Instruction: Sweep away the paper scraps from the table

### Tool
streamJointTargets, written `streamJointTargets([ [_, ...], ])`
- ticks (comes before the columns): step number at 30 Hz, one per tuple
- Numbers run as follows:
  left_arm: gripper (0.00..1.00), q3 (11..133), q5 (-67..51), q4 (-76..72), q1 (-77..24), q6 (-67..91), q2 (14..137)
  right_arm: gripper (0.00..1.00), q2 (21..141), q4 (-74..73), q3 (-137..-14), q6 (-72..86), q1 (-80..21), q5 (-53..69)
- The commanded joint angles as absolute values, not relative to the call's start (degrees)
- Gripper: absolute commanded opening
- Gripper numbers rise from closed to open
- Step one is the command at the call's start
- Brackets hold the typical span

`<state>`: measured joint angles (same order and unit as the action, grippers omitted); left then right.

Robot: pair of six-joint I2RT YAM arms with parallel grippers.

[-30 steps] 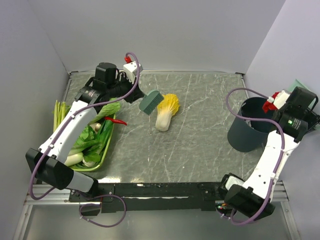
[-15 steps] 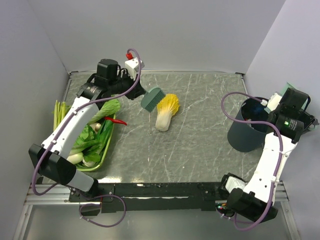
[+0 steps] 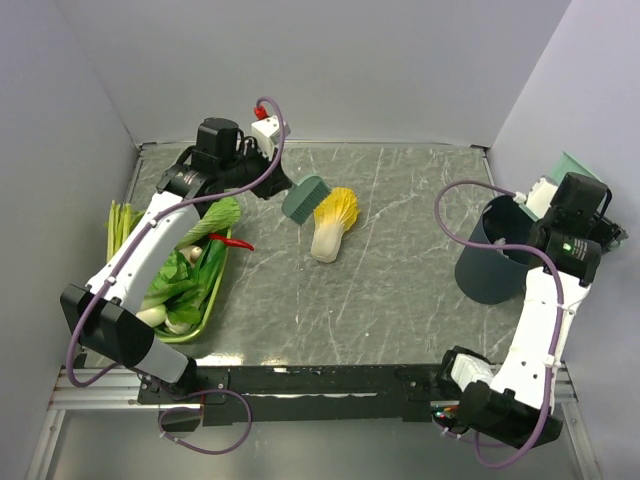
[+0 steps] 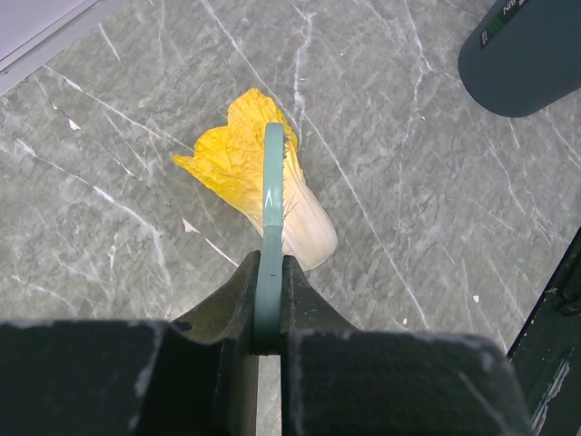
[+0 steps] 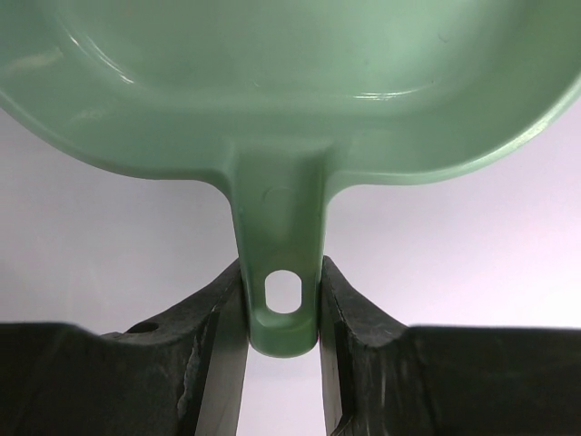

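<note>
No paper scraps show on the marble table (image 3: 400, 270) in any view. My left gripper (image 4: 269, 272) is shut on the thin teal handle of a green brush (image 3: 305, 198), which hangs over the table just left of the yellow-white napa cabbage (image 3: 333, 222). In the left wrist view the brush (image 4: 272, 173) runs straight out from the jaws across the cabbage (image 4: 231, 168). My right gripper (image 5: 281, 300) is shut on the handle of a pale green dustpan (image 5: 272, 73), held high by the right wall with its pan (image 3: 572, 163) above the dark bin (image 3: 493, 265).
A green tray (image 3: 205, 318) of leafy vegetables sits at the left edge of the table, with a red chili (image 3: 230, 240) on its rim. The dark bin (image 4: 526, 54) stands at the right side. Walls close in on the left, the back and the right.
The right wrist has turned and drawn a little to the left with the dustpan. The left arm has carried the brush slightly farther back. Both grips are unchanged.
</note>
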<state>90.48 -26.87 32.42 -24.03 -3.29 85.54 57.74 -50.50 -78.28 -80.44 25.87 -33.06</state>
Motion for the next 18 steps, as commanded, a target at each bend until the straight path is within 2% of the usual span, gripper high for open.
streamJointTargets([
  [1,0.01,91.76,-26.46,30.85,-24.26,-2.37,83.32,0.0,57.48,-45.97,-81.36,-75.08,21.63,-33.84],
  [12,0.01,92.02,-23.47,29.79,-24.17,-2.2,80.69,0.0,67.84,-68.61,-103.32,-44.08,6.08,-22.69],
  [18,0.01,92.99,-22.06,31.37,-24.17,-4.56,78.58,0.0,80.67,-78.74,-120.38,-29.04,2.9,-6.52],
])
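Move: Down to the right hand's left stands the dark bin, about 12 cm left, 6 cm ahead and with its middle some 24 cm below; that hand still holds the green dustpan, steeply tipped. The yellow cabbage lies about 50 cm left of this hand, 22 cm ahead and 31 cm down. From the left hand, still holding the brush, the bin is roughly 47 cm right, 13 cm back and 19 cm below. Swinging the dustpan in from the right side wall, the right hand goes left and forward over the bin, about 15 cm in all and gaining speed, rising some 4 cm early on. Its wrist turns counter-clockwise to point mostly forward and rolls the left side up some 30 degrees, fingers keeping hold of the handle. The left hand lifts the brush about 2 cm. ##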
